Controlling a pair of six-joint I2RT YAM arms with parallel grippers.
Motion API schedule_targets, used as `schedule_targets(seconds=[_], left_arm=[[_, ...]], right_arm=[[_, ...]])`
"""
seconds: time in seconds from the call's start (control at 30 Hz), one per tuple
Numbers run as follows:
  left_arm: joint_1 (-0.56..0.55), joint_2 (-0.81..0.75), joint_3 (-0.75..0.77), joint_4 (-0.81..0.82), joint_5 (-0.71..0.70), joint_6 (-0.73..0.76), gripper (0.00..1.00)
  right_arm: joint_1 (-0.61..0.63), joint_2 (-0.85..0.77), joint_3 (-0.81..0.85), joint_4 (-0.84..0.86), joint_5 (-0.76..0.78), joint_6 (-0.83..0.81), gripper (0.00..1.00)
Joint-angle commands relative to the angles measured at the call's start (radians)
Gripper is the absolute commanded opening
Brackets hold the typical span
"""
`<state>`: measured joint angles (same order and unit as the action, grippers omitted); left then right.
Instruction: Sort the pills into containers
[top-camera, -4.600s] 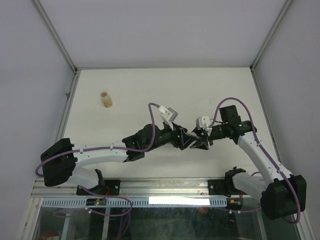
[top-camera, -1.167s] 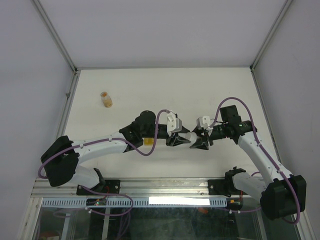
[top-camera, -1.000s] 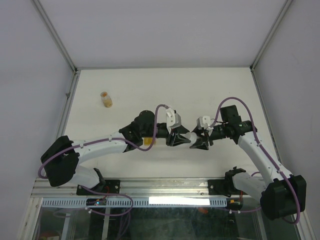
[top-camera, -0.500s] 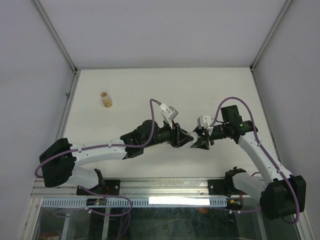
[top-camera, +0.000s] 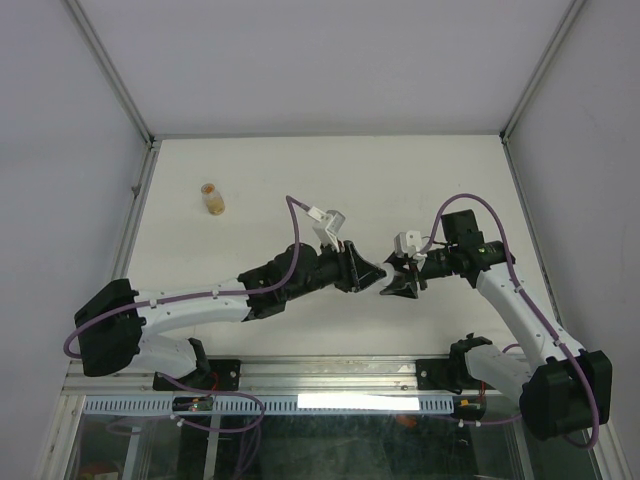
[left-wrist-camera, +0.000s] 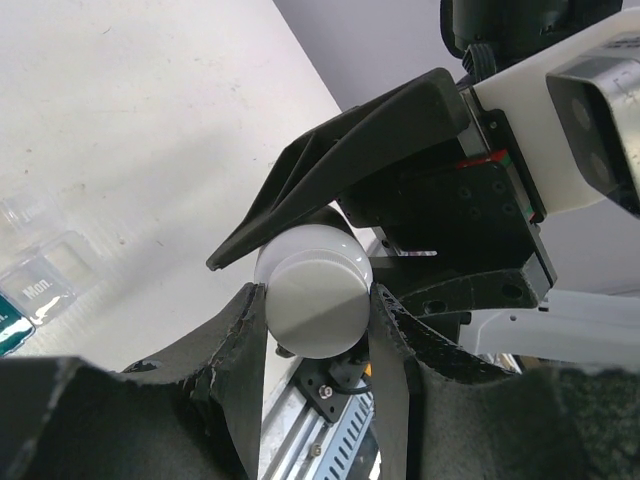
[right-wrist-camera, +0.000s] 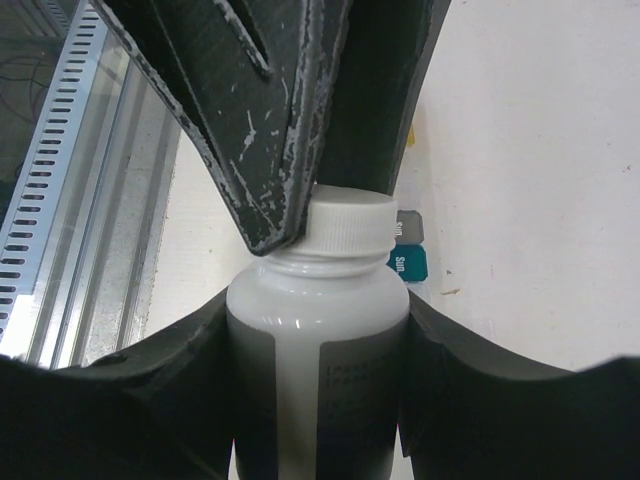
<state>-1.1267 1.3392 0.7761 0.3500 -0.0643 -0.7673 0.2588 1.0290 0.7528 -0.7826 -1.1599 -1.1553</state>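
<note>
A white pill bottle (right-wrist-camera: 315, 370) is held above the table by its body, my right gripper (right-wrist-camera: 317, 320) shut around it. Its ribbed white cap (right-wrist-camera: 345, 225) points toward the left arm. My left gripper (left-wrist-camera: 315, 300) is shut on that cap (left-wrist-camera: 312, 305), one finger on each side. In the top view the left gripper (top-camera: 365, 272) and the right gripper (top-camera: 398, 283) meet nose to nose at mid-table. The containers (left-wrist-camera: 40, 270) lie on the table below, with a teal compartment (right-wrist-camera: 408, 262) showing past the cap. The pills are hidden.
A small amber vial (top-camera: 211, 198) stands at the far left of the white table (top-camera: 330, 170). Metal frame rails (top-camera: 130, 220) border the table's sides, and a slotted rail (right-wrist-camera: 60, 190) runs along the near edge.
The left arm has straightened and its wrist has twisted about the cap, the wrist camera swinging leftward. The left gripper has closed on the cap, the right grip stays as it was; the right arm has barely moved.
</note>
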Motion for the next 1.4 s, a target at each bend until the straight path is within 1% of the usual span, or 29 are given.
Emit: schedule_targets(seconds=[0.0, 0.33, 0.47, 0.57, 0.7, 0.77, 0.83, 0.9, 0.97, 1.07, 1.13, 1.37], left_arm=[[-0.006, -0.07, 0.08, 0.094, -0.02, -0.124, 0.0], [-0.005, -0.092, 0.08, 0.07, -0.05, -0.225, 0.0], [-0.003, -0.092, 0.084, 0.042, -0.091, -0.268, 0.0], [-0.003, -0.083, 0.104, 0.002, -0.117, -0.298, 0.03], [-0.002, -0.056, 0.13, -0.006, -0.094, -0.306, 0.03], [-0.002, -0.043, 0.135, 0.002, -0.076, -0.299, 0.05], [-0.001, -0.035, 0.132, 0.013, -0.063, -0.295, 0.12], [-0.002, -0.032, 0.125, 0.028, -0.046, -0.289, 0.26], [-0.002, -0.031, 0.118, 0.043, -0.029, -0.279, 0.44], [-0.002, -0.036, 0.1, 0.078, 0.001, -0.259, 0.59], [-0.002, -0.039, 0.082, 0.097, 0.011, -0.253, 0.66], [-0.001, -0.071, 0.025, 0.101, -0.01, -0.232, 0.81]], right_arm=[[0.01, 0.006, 0.021, 0.017, -0.034, -0.015, 0.0], [0.01, 0.009, 0.02, 0.033, -0.02, 0.005, 0.0], [0.01, 0.009, 0.019, 0.041, -0.012, 0.013, 0.0], [0.01, 0.008, 0.019, 0.044, -0.007, 0.016, 0.0], [0.01, 0.005, 0.018, 0.047, -0.007, 0.019, 0.0], [0.01, 0.004, 0.019, 0.047, -0.008, 0.02, 0.0], [0.011, 0.002, 0.018, 0.046, -0.007, 0.02, 0.0], [0.01, 0.002, 0.019, 0.046, -0.008, 0.021, 0.0], [0.01, 0.002, 0.02, 0.046, -0.009, 0.02, 0.0], [0.011, 0.002, 0.021, 0.046, -0.011, 0.02, 0.0], [0.01, 0.002, 0.02, 0.045, -0.011, 0.02, 0.0], [0.01, 0.001, 0.02, 0.043, -0.014, 0.02, 0.0]])
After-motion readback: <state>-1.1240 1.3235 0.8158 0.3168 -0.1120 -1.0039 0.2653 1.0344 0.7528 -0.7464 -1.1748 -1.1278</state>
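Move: The white bottle's cap is already between my left fingers, its middle barely 1 cm to the right of my left hand point and level with it. The bottle's body sits about 3 cm right of that hand and 3 cm below. The pill box lies on the table some 8 cm to the left of my left hand, level fore and aft, about 17 cm down. From my right hand, which grips the body, the cap is about 3 cm left and 3 cm up. I finish the twist on the cap with my left hand, rolling about 15 degrees more around my finger line, counter-clockwise as seen looking at the cap's top, while my right hand holds the bottle nearly still. Then I spread my left fingers wide, letting go of the cap's sides, and lift about 2 cm. ##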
